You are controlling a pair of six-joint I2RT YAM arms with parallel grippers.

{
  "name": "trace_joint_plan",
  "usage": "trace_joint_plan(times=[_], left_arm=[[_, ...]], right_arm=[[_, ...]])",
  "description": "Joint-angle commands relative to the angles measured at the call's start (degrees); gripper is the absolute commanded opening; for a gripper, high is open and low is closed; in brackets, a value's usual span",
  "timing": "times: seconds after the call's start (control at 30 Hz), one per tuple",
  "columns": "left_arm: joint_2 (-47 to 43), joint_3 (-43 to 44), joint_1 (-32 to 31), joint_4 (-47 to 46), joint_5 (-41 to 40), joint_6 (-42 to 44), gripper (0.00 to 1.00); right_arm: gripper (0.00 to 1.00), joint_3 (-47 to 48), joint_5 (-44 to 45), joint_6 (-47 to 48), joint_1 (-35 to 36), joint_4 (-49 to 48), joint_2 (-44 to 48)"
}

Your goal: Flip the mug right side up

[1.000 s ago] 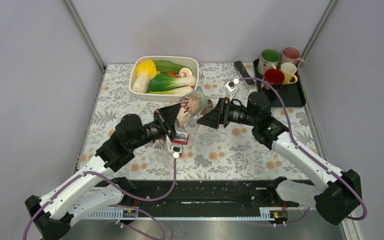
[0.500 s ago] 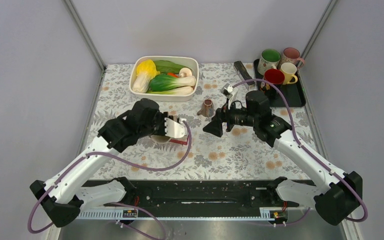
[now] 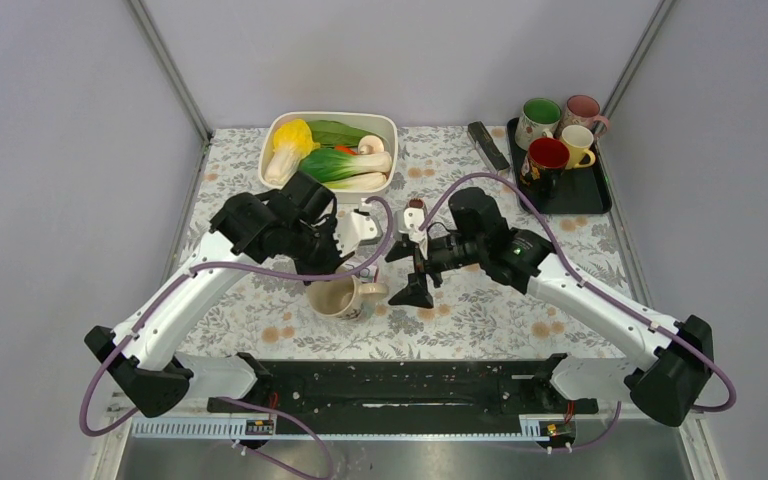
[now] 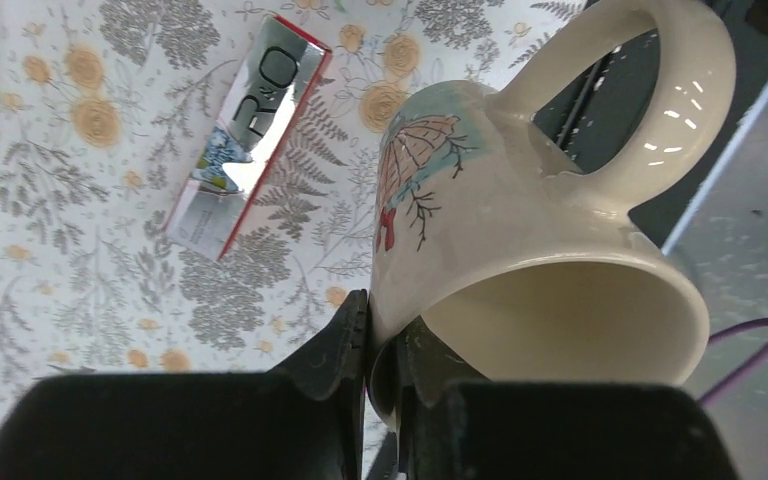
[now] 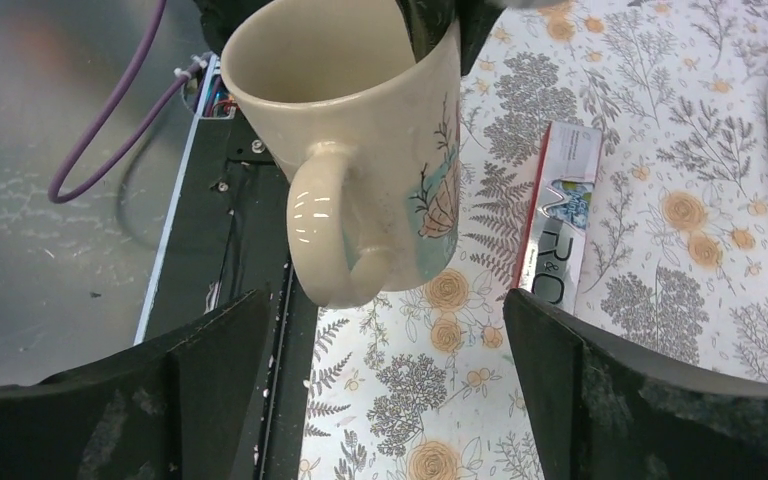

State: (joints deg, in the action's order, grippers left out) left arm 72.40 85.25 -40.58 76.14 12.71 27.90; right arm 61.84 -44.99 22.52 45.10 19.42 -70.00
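The cream mug [image 3: 338,297] with a shell drawing has its mouth facing up, a little tilted, and its handle [image 3: 371,290] points right. It is well above the front half of the table and does not rest on it. My left gripper [image 3: 336,266] is shut on the mug's rim [image 4: 385,345], one finger inside and one outside. In the right wrist view the mug [image 5: 380,130] is just ahead of my right gripper [image 5: 385,330]. That gripper [image 3: 407,272] stands wide open to the right of the handle and touches nothing.
A silver and red box [image 4: 250,135] lies flat on the floral cloth beside the mug [image 5: 558,215]. At the back are a white basin [image 3: 388,128] of vegetables and a black tray [image 3: 582,192] with several mugs. A black bar [image 3: 487,145] lies next to the tray.
My left arm has swung the mug from mid-table toward the front edge, turning its mouth upward. My right gripper has opened wide, released the mug and followed it forward.
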Motion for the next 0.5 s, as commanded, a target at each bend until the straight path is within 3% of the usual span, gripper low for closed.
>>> trace_joint_plan(times=[0.0,0.33,0.43,0.47], left_arm=[[-0.3,4.9,0.3,-1.1,6.6,-8.0,0.00],[1.9,8.1,0.8,-1.9,12.4,-14.2,0.00],[1.9,8.3,0.8,-1.7,11.8,-13.8,0.00],[2.0,8.2,0.8,-1.6,11.7,-13.4,0.00]], right_arm=[[0.97,1.6,-5.2,6.2,1.4,-0.2,-0.8],[0.81,2.5,-0.4,5.7,5.8,-4.3,-3.9],[0.51,2.8,-0.1,5.3,5.8,-4.4,-4.3],[0.30,3.0,0.1,5.2,5.8,-4.4,-4.3]])
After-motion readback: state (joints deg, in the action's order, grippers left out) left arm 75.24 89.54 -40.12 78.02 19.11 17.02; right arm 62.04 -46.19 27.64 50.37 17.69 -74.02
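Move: The cream mug hangs by its rim from the left fingers. Its handle stands about 5 cm to the left of the open right hand, some 1 cm back and 3 cm lower; the mug's body is about 10 cm left, 3 cm back and 5 cm lower. The flat glasses box lies on the table some 13 cm left, 7 cm ahead and 22 cm below. From the left hand the handle is roughly 7 cm right, 3 cm back and 2 cm down. Bring the open right gripper left and back, sinking slightly, about 4 cm in all, so its fingers straddle the mug's handle, then close them about halfway around it. Meanwhile keep the left pinch on the rim and carry the mug to the right and back, rising a little, some 3 cm, tilting the wrist roughly 10 degrees. ##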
